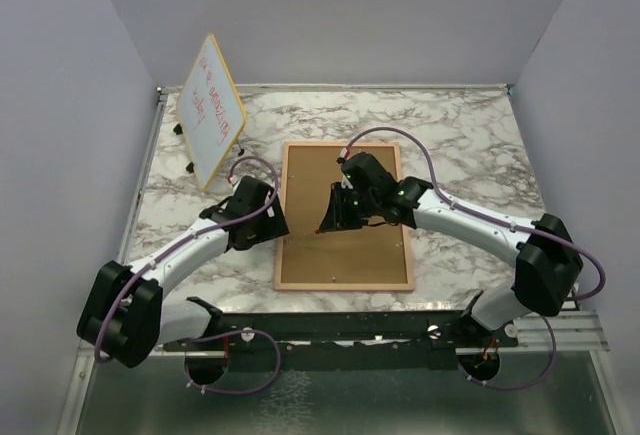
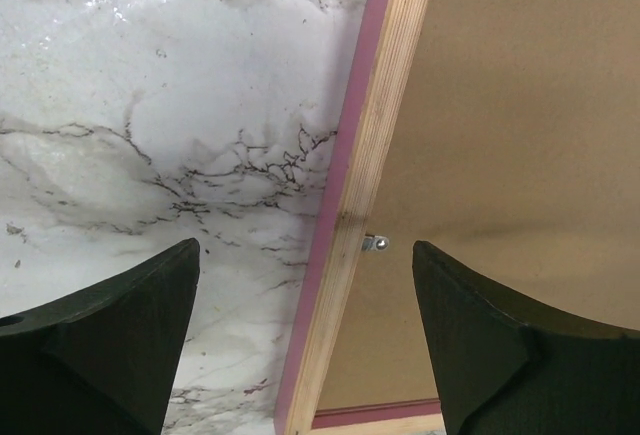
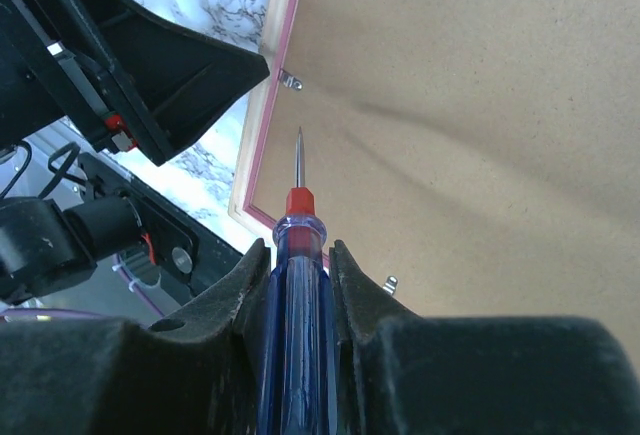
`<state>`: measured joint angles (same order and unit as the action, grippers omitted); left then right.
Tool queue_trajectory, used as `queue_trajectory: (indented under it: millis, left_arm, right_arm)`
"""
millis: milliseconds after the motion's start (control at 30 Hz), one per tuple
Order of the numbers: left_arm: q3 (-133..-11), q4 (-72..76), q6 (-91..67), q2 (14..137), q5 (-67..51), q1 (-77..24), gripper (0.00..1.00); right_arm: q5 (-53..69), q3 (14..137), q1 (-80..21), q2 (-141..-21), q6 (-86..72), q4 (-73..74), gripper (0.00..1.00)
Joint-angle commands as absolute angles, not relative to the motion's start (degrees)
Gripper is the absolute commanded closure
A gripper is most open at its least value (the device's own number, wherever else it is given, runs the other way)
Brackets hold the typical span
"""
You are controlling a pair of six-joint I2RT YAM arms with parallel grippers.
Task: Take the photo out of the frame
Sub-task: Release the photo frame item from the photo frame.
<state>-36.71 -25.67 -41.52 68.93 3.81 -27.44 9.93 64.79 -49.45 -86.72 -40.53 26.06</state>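
The frame (image 1: 345,220) lies face down on the marble table, its brown fibreboard back (image 2: 520,105) up and its pink-and-wood border (image 2: 370,185) running along the left side. The photo is hidden under the back. My left gripper (image 2: 305,247) is open and hovers over the frame's left edge, one finger above the marble and the other above the back, close to a small metal clip (image 2: 375,243). My right gripper (image 3: 298,250) is shut on a blue screwdriver (image 3: 295,305) with a red collar. Its thin tip points toward a clip (image 3: 290,80) at the left border.
A yellow-edged whiteboard (image 1: 210,110) with red writing stands tilted at the back left. A second clip (image 3: 390,283) sits on the frame's near border. The left arm's dark finger (image 3: 170,65) is close to the screwdriver tip. A black rail (image 1: 350,325) runs along the table's near edge.
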Motion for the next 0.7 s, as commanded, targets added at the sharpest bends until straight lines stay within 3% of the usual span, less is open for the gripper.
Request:
queue_trajectory:
  millis: [0,133,233,667]
  left_arm:
    - [-39.72,-22.04,-42.81,72.55,6.04,-27.31,0.15]
    - [-40.93,-19.26,-41.72,76.34,7.24,-27.24,0.34]
    - [-42.45,-17.92,-40.84,78.73,6.83,-27.22,0.41]
    - [-45.80,-17.31,-36.28,84.72,7.57,-27.24,0.56]
  right_arm:
    - [9.17,63.54,-49.83,-87.19,-43.72,23.80,1.00]
    - [7.00,62.14,-49.83,-85.58,-45.92,23.15,1.00]
    - [7.83,60.06,-49.83,-84.09,-46.85,20.58,0.99]
    - [6.40,58.66,-52.41,-84.27,-41.12,13.03,1.00]
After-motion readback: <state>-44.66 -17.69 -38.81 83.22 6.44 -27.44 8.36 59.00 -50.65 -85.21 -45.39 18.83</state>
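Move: The left rail of the upturned frame is the left hand's aim: the spot lies about 6 cm ahead, 3 cm right and 3 cm below. The left-rail clip is some 1 cm ahead and 3 cm right, the near-left corner 8 cm back and 2 cm right, both at similar depth. From the right hand, that clip lies about 3 cm ahead, 8 cm left and 10 cm below; the near-rail clip 5 cm back and 2 cm right, equally low. Forward and slightly right, the left hand skims some 6 cm out along the frame's left rail, sinking barely 1 cm while its wide-open fingers close to about half open astride the rail. The right hand keeps its grip on the screwdriver, pointed at the left-rail clip, dips about 1.5 cm and rises a little again. ##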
